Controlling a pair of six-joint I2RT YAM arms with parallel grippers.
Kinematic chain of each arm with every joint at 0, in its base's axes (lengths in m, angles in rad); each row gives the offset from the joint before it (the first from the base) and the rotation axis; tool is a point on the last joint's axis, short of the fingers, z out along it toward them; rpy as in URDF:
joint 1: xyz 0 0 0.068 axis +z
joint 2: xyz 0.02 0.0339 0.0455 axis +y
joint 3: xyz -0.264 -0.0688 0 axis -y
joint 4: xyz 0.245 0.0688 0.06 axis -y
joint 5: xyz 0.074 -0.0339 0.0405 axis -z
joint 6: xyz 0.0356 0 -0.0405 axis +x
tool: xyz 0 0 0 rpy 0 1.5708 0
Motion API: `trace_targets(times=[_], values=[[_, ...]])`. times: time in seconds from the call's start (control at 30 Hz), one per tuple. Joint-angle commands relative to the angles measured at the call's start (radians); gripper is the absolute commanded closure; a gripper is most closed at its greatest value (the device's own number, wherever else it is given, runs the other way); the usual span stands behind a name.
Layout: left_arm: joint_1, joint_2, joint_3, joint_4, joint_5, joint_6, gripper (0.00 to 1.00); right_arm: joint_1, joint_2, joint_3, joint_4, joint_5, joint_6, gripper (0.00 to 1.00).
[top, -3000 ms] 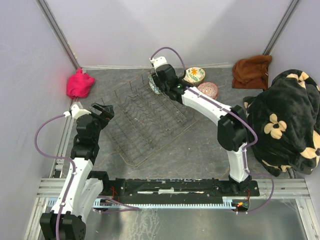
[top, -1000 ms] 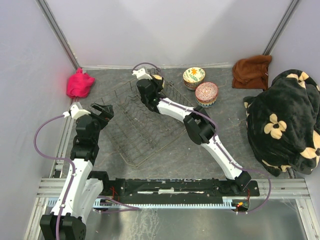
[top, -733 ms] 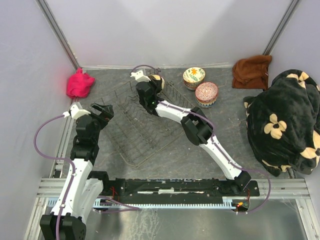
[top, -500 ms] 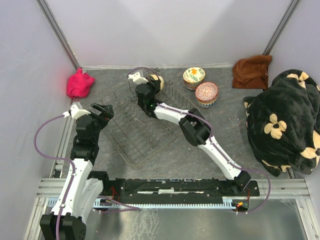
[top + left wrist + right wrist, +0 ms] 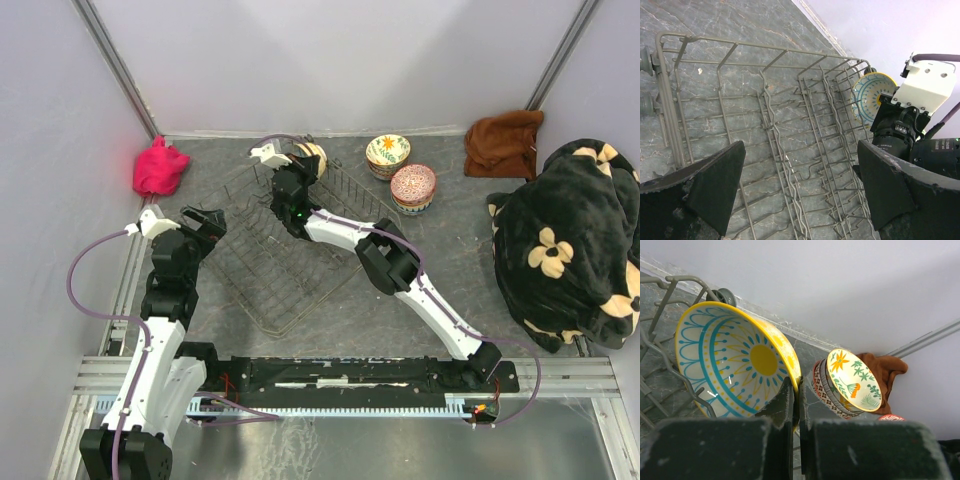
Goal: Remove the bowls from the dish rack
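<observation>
One yellow-rimmed bowl point(image 5: 735, 365) with a blue and yellow sunburst inside stands on edge in the far corner of the dish rack point(image 5: 290, 240). My right gripper point(image 5: 797, 390) is shut on its rim, one finger inside and one outside. The same bowl point(image 5: 867, 97) shows in the left wrist view beside the right wrist. Two stacks of bowls point(image 5: 388, 152) point(image 5: 413, 185) sit on the table right of the rack. At the rack's left side my left gripper point(image 5: 205, 220) hangs open over bare rack wires point(image 5: 780, 130), holding nothing.
A pink cloth point(image 5: 160, 168) lies at the back left. A brown cloth point(image 5: 505, 140) and a black floral blanket point(image 5: 570, 240) fill the right side. The back wall runs just behind the rack and the stacked bowls point(image 5: 852, 380).
My right arm has swung left from the stacked bowls to the rack's far corner, and its jaws have closed on the yellow bowl's rim. The left arm has stayed still.
</observation>
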Motion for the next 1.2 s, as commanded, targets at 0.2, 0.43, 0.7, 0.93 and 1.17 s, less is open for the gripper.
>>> trace_targets(times=[0.2,0.43,0.7,0.93,1.17], values=[[-0.002,-0.009,0.04,0.001,-0.031,0.058,0.01,0.019,-0.135,-0.056,0.21,0.013,-0.082,0.99],[-0.002,-0.015,0.042,-0.01,-0.036,0.057,0.01,0.018,-0.195,-0.11,0.264,0.011,-0.123,0.99],[-0.001,-0.028,0.047,-0.023,-0.038,0.058,0.01,0.02,-0.235,-0.139,0.286,0.014,-0.141,0.99],[-0.002,-0.037,0.051,-0.032,-0.039,0.055,0.01,0.015,-0.351,-0.224,0.159,0.028,0.008,0.99],[-0.002,-0.038,0.051,-0.026,-0.019,0.045,0.01,-0.049,-0.618,-0.338,-0.355,-0.056,0.449,0.99]])
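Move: Held by its right rim at the far end of the rack, the yellow-rimmed bowl has yet to go to the stacked bowls: the floral stack lies about 20 cm to the right hand's right, roughly 4 cm farther out and 9 cm below. The red stack is some 26 cm right and 4 cm back. The dish rack's middle lies about 15 cm back, 5 cm left and 12 cm below. From the left hand, the floral stack is roughly 43 cm right and 25 cm ahead. Keeping the bowl's rim pinched in shut fingers, the right hand first eases back about 1 cm without rising, then lifts the bowl up out of the rack's far end by about 8 cm. It goes on drawing back, some 3 to 4 cm in all, and drifts about 4 cm right, mostly near the end; the wrist hardly tilts. ##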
